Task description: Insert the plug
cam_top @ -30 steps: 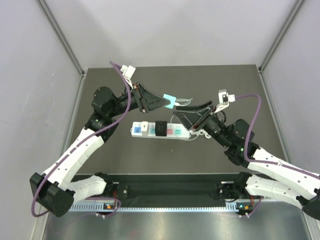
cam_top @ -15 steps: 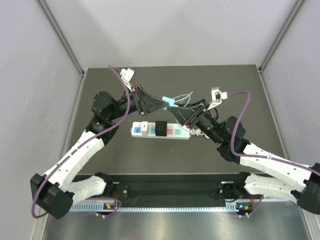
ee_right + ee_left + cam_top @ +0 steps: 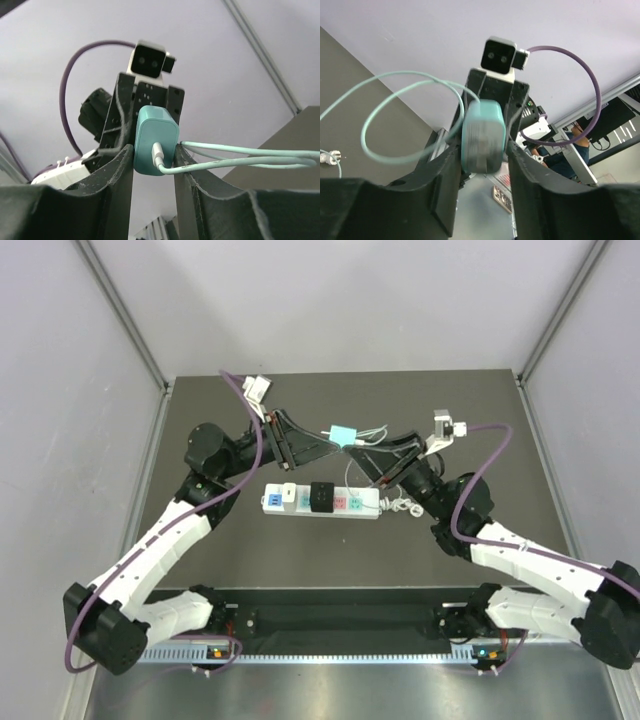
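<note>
The plug (image 3: pixel 344 434) is a teal charger block with a pale teal cable (image 3: pixel 372 433), held in the air above the white power strip (image 3: pixel 320 500). My right gripper (image 3: pixel 354 443) is shut on it; the right wrist view shows both fingers pressed on the sides of the plug (image 3: pixel 155 140), with the right gripper (image 3: pixel 153 149) pointing sideways, tilted a little up. My left gripper (image 3: pixel 334 441) faces it from the other side. In the left wrist view the plug (image 3: pixel 483 136) looks blurred between the left gripper's (image 3: pixel 484 148) jaws, with a thin gap at the right finger.
On the power strip a black adapter (image 3: pixel 322 497) and a small white plug (image 3: pixel 287 493) sit in sockets, with coloured sockets beside them. A white cord end (image 3: pixel 404 506) lies at the strip's right end. The dark table (image 3: pixel 250 550) is walled on three sides.
The right gripper moved up to the plug and closed on it. The left jaws, shut on the plug before, have eased apart slightly. Both grippers now meet nearer the table's back.
</note>
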`<state>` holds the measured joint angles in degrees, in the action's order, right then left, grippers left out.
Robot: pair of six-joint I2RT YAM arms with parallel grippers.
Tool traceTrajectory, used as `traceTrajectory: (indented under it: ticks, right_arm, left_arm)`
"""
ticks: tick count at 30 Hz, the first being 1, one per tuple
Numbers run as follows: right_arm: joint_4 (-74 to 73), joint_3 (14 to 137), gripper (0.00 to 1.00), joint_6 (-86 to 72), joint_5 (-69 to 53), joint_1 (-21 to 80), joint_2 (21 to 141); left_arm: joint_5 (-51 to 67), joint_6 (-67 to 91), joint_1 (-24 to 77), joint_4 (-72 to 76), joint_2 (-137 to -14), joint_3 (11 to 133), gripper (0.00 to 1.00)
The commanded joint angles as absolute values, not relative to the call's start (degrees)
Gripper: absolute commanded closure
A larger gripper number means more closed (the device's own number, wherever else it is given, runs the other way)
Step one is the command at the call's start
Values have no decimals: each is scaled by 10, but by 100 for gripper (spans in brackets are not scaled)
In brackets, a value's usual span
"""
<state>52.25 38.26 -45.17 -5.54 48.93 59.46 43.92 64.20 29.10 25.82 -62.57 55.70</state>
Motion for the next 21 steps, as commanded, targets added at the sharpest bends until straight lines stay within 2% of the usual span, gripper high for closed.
traceTrajectory:
  ticks: [1,6,9,11,16,19,21]
  right_arm:
    - [683,362,100,-516,-129,430,596]
    - [630,345,100,-520,-177,339,554]
    - [567,355,100,-516,-216,267,529]
    - [502,376,100,-490,-246,184,517]
    - [247,541,100,-391,-286,-41,553]
    - [58,682,100,-206,-264,-55,620]
    - [8,745,100,-165,-277,-55,663]
  left_arm:
    - [462,657,294,277,-635,559,49]
    - [445,629,294,238,-636,572,22]
    - [439,600,294,186,-640,592,21]
    - [437,573,294,144,-639,605,21]
    - [383,477,293,3,-616,625,21]
    - [332,432,292,-77,-599,622,21]
    - [313,409,283,-134,-595,621,21]
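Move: The teal plug sits right at both hands' fingertips: about 1 cm forward, 1 cm left and 1 cm above the right hand point, and roughly 2 cm right, 1 cm forward and 1 cm above the left one. From the right hand, the black adapter on the power strip is some 5 cm left, 5 cm forward and 30 cm below; the strip's coiled cord lies about 15 cm right, 5 cm forward and 33 cm below. The teal plug stays pinched in the right fingers and goes off about 25 cm to the right and 17 cm forward, speeding up and rising some 6 cm late on, away from the left hand and strip, while the right wrist swings clockwise. The left fingers open wide and let go of the plug, then that hand sinks about 6 cm towards the strip, easing slightly forward and rolling its left side up. ##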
